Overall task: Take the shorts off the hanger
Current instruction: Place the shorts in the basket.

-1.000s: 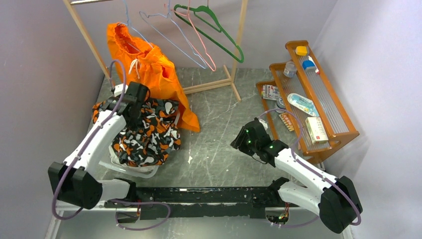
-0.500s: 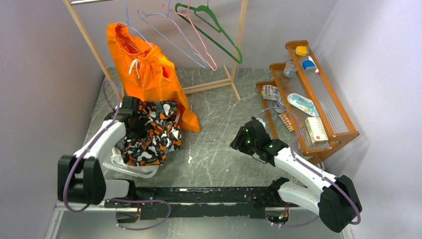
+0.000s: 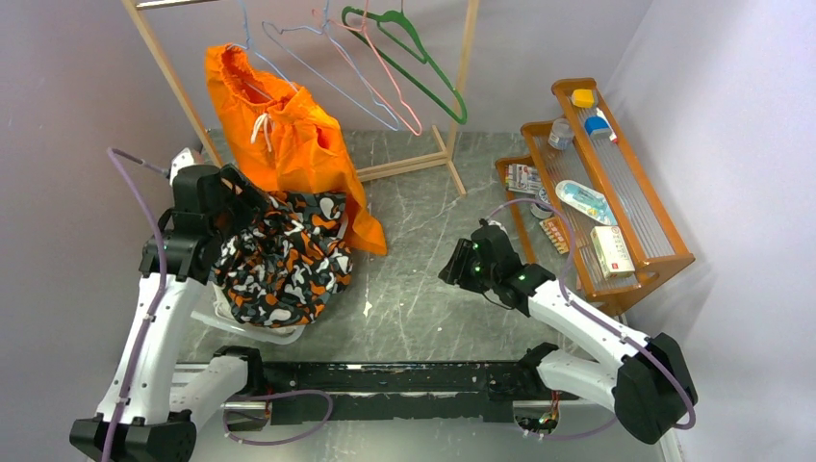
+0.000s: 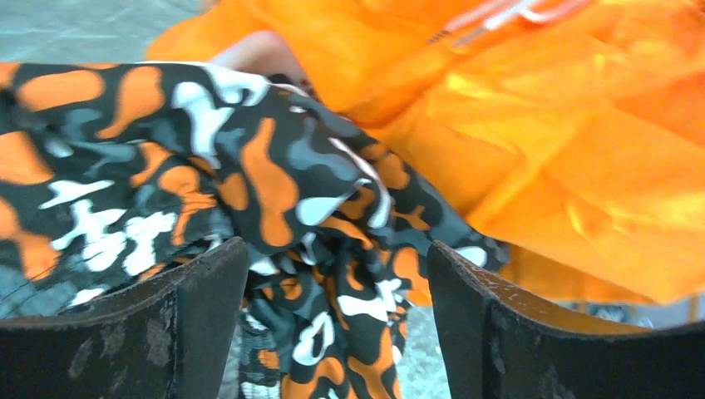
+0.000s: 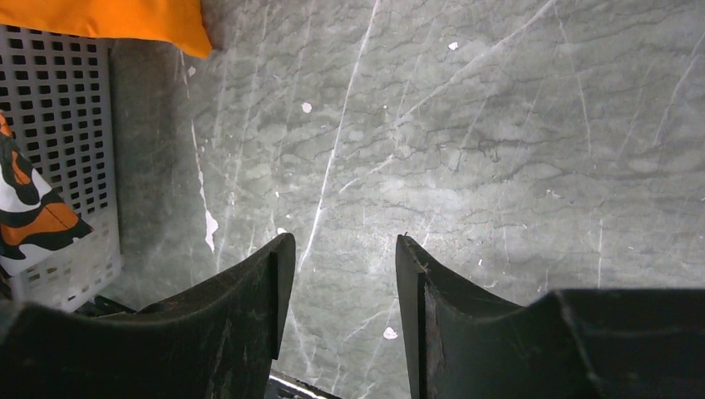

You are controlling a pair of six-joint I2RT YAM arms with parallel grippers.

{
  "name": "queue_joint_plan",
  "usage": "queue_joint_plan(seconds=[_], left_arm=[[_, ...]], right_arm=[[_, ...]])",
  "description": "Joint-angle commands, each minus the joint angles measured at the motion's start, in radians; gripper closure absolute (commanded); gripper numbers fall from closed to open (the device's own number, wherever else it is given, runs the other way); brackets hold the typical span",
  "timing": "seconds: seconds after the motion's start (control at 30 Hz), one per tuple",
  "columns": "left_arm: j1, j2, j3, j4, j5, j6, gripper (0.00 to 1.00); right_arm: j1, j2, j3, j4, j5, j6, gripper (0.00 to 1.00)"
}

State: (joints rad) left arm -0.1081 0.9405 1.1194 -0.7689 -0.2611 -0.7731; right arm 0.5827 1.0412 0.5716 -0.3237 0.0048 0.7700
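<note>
The bright orange shorts [image 3: 289, 144] hang from a thin wire hanger [image 3: 262, 60] at the left end of the wooden rack, their hem trailing onto the table. In the left wrist view the shorts [image 4: 540, 150] fill the upper right. My left gripper [image 3: 231, 202] is open just below the shorts' left side, and over a black, orange and white patterned garment [image 3: 284, 260]. A fold of that garment [image 4: 249, 191] lies loose between the spread fingers of the left gripper [image 4: 332, 258]. My right gripper [image 3: 460, 265] [image 5: 345, 249] is open over bare table, holding nothing.
The patterned garment is heaped in a white perforated basket [image 3: 245, 325] [image 5: 58, 125] at the left. Empty hangers, one green [image 3: 414, 58], hang on the rack [image 3: 464, 77]. A wooden shelf [image 3: 664, 252] with small items stands at the right.
My left gripper has opened and let go of the patterned garment, which settled on the basket. The left arm rose and turned its gripper. The right arm has barely moved.
</note>
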Motion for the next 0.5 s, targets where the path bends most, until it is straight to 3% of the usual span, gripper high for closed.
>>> queue_joint_plan(seconds=[0.0, 0.13, 0.33, 0.47], left_arm=[[0.004, -0.001, -0.045, 0.199, 0.323, 0.083, 0.20], [0.004, 0.140, -0.093, 0.325, 0.494, 0.044, 0.32], [0.014, 0.314, -0.193, 0.231, 0.221, -0.059, 0.42], [0.026, 0.357, -0.303, 0.178, 0.149, -0.192, 0.44]], right_arm=[[0.002, 0.012, 0.026, 0.023, -0.021, -0.017, 0.49], [0.002, 0.003, 0.033, 0.034, -0.046, -0.030, 0.49], [0.002, -0.030, 0.076, 0.040, -0.067, -0.061, 0.49], [0.002, -0.015, 0.145, 0.059, -0.104, -0.118, 0.49]])
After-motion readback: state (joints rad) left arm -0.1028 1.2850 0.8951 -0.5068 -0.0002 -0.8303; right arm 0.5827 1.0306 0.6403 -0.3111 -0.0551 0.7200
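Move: The camouflage-print shorts lie heaped in the basket, their middle roughly 20 cm below the open left hand, about 6 cm to its right and 1 cm back. The basket's middle is around 3 cm right and 4 cm back from that hand, 22 cm down. The orange pants hang some 16 cm ahead and 8 cm right, a little lower. From the right hand the camouflage shorts are about 33 cm left, 4 cm ahead and 4 cm lower. Swinging right about 6 cm and some 5 cm forward over the shorts, the empty left hand then plunges about 15 cm into their folds, drawing back slightly at the end. Its wrist turns clockwise at first, then tips fingers down some 20 degrees, while the fingers close partway but stay open. The right hand, empty, lifts about 3 cm and eases left. ##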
